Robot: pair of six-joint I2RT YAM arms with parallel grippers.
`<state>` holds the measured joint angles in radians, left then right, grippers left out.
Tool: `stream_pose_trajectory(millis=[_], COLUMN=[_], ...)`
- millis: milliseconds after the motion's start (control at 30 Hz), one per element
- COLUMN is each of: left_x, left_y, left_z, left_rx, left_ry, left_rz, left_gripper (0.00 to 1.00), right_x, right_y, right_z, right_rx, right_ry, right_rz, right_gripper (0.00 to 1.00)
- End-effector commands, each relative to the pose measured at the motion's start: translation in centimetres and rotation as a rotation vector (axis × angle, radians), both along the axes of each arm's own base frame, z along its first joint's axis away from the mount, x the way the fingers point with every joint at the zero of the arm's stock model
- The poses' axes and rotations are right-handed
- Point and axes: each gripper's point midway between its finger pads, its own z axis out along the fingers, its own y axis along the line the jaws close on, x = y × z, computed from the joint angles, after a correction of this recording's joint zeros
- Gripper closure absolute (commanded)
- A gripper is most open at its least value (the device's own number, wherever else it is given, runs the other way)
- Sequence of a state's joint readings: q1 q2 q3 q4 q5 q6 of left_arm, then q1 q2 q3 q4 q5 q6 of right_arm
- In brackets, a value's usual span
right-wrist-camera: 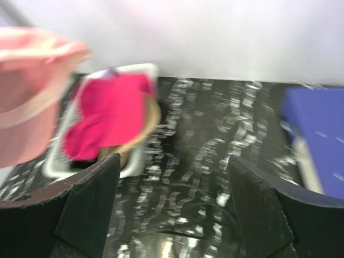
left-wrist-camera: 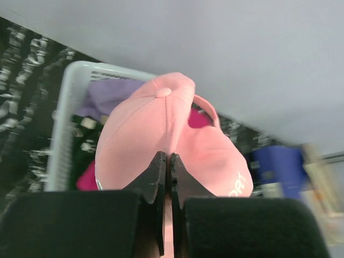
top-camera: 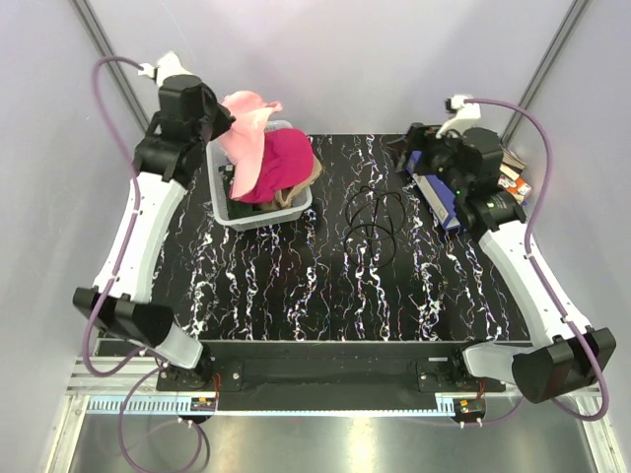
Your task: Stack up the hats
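Observation:
My left gripper (top-camera: 225, 123) is shut on a light pink cap (top-camera: 248, 133) and holds it up above the grey mesh basket (top-camera: 258, 219) at the back left. In the left wrist view the pink cap (left-wrist-camera: 161, 140) hangs from my closed fingers (left-wrist-camera: 156, 174). A magenta cap (top-camera: 281, 163) lies on top in the basket, with a tan cap (top-camera: 296, 192) under it, a lavender one (left-wrist-camera: 107, 97) and a dark green one (top-camera: 225, 182) beside. My right gripper (top-camera: 409, 148) is open and empty at the back right. The right wrist view shows the magenta cap (right-wrist-camera: 107, 115) and the pink cap (right-wrist-camera: 27, 80).
A blue book (top-camera: 439, 197) lies on a pile of things at the back right, under my right arm. A thin black wire stand with round rings stands on the black marbled tabletop (top-camera: 325, 286) in the middle.

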<state>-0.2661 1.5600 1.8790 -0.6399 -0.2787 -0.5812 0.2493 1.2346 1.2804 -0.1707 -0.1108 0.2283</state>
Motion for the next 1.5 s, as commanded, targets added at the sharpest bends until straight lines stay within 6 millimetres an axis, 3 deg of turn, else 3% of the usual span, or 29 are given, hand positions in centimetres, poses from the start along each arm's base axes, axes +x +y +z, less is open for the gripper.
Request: stream_pose_trajectory(millis=[0,100,133,300,433,667,733,767,1033,1100,1200,1267,1333,1367,1467], left_x=[-1.2,-1.7,-1.7,-3.1,-3.3,-3.9,-4.2,-4.2,-5.1,-5.2,-5.4,-5.7,-5.8,-6.1,-6.2], left_y=[-3.6,-6.1,-6.4,-9.2,-10.5,-11.2,-11.8,-12.0,-13.8,-13.9,-14.1,-14.1,-14.1,-14.0,-13.5], left_z=[3.5,5.7,5.3,8.0,9.2,11.4,11.7,11.8,11.4,11.3,10.9,10.7,10.1,9.8,9.1], left_rx=[-0.433,-0.695,-0.773,-1.003,-1.098,-1.135,-1.128,-1.124,-1.116,-1.111,-1.098,-1.08,-1.026,-1.004,-0.822], left_ry=[-0.067,-0.118,-0.109,-0.136,-0.159,-0.228,-0.233,-0.235,-0.218,-0.217,-0.211,-0.212,-0.217,-0.22,-0.254], left_rz=[-0.051,-0.097,-0.072,-0.088,-0.066,-0.024,-0.03,-0.031,-0.047,-0.048,-0.052,-0.058,-0.058,-0.059,-0.073], left_gripper=[1.0,1.0,1.0,1.0,1.0,1.0,1.0,1.0,1.0,1.0,1.0,1.0,1.0,1.0,1.0], right_x=[-1.9,-3.7,-4.2,-6.6,-8.2,-11.0,-11.2,-11.2,-9.2,-8.7,-8.4,-8.6,-8.9,-9.6,-10.9], right_y=[5.2,8.4,9.1,12.5,13.9,16.7,17.3,17.7,19.4,19.5,19.4,19.2,19.1,18.9,18.3], right_z=[5.5,7.0,7.3,6.7,5.7,5.7,5.5,6.2,5.5,5.2,5.2,5.5,5.6,5.9,6.6], right_rx=[0.053,0.063,0.049,-0.035,-0.1,0.032,0.053,0.073,0.117,0.12,0.133,0.141,0.163,0.171,0.204], right_ry=[-0.124,-0.173,-0.191,-0.234,-0.257,-0.222,-0.207,-0.234,-0.192,-0.176,-0.167,-0.173,-0.165,-0.17,-0.15], right_rz=[0.173,0.274,0.295,0.363,0.405,0.508,0.524,0.531,0.514,0.498,0.48,0.479,0.481,0.497,0.539], right_gripper=[0.12,0.12,0.12,0.12,0.13,0.14,0.14,0.14,0.19,0.24,0.41,0.59,0.69,0.81,1.0])
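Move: The pink hat hangs from the left hand's already shut fingers, its middle about 4 cm to their right and 4 cm below. From the open right hand the hat lies some 35 cm left, 2 cm ahead and nearly level. The basket is roughly 28 cm below the left hand, 3 cm ahead and 3 cm right; the magenta hat in it is 22 cm down, 3 cm ahead, 6 cm right. Some 28 cm beneath the right hand, 2 cm ahead and 4 cm left, is the wire rack. The right fingers come to pinch the pink hat's lower edge at the black lettered band, closing from wide to nearly shut after the hand has swept about 19 cm left and 8 back, turning counter-clockwise. Meanwhile the left hand keeps its hold and brings the hat to meet it, going 15 cm right, up and somewhat back, rolling its left side down about 55 degrees. ##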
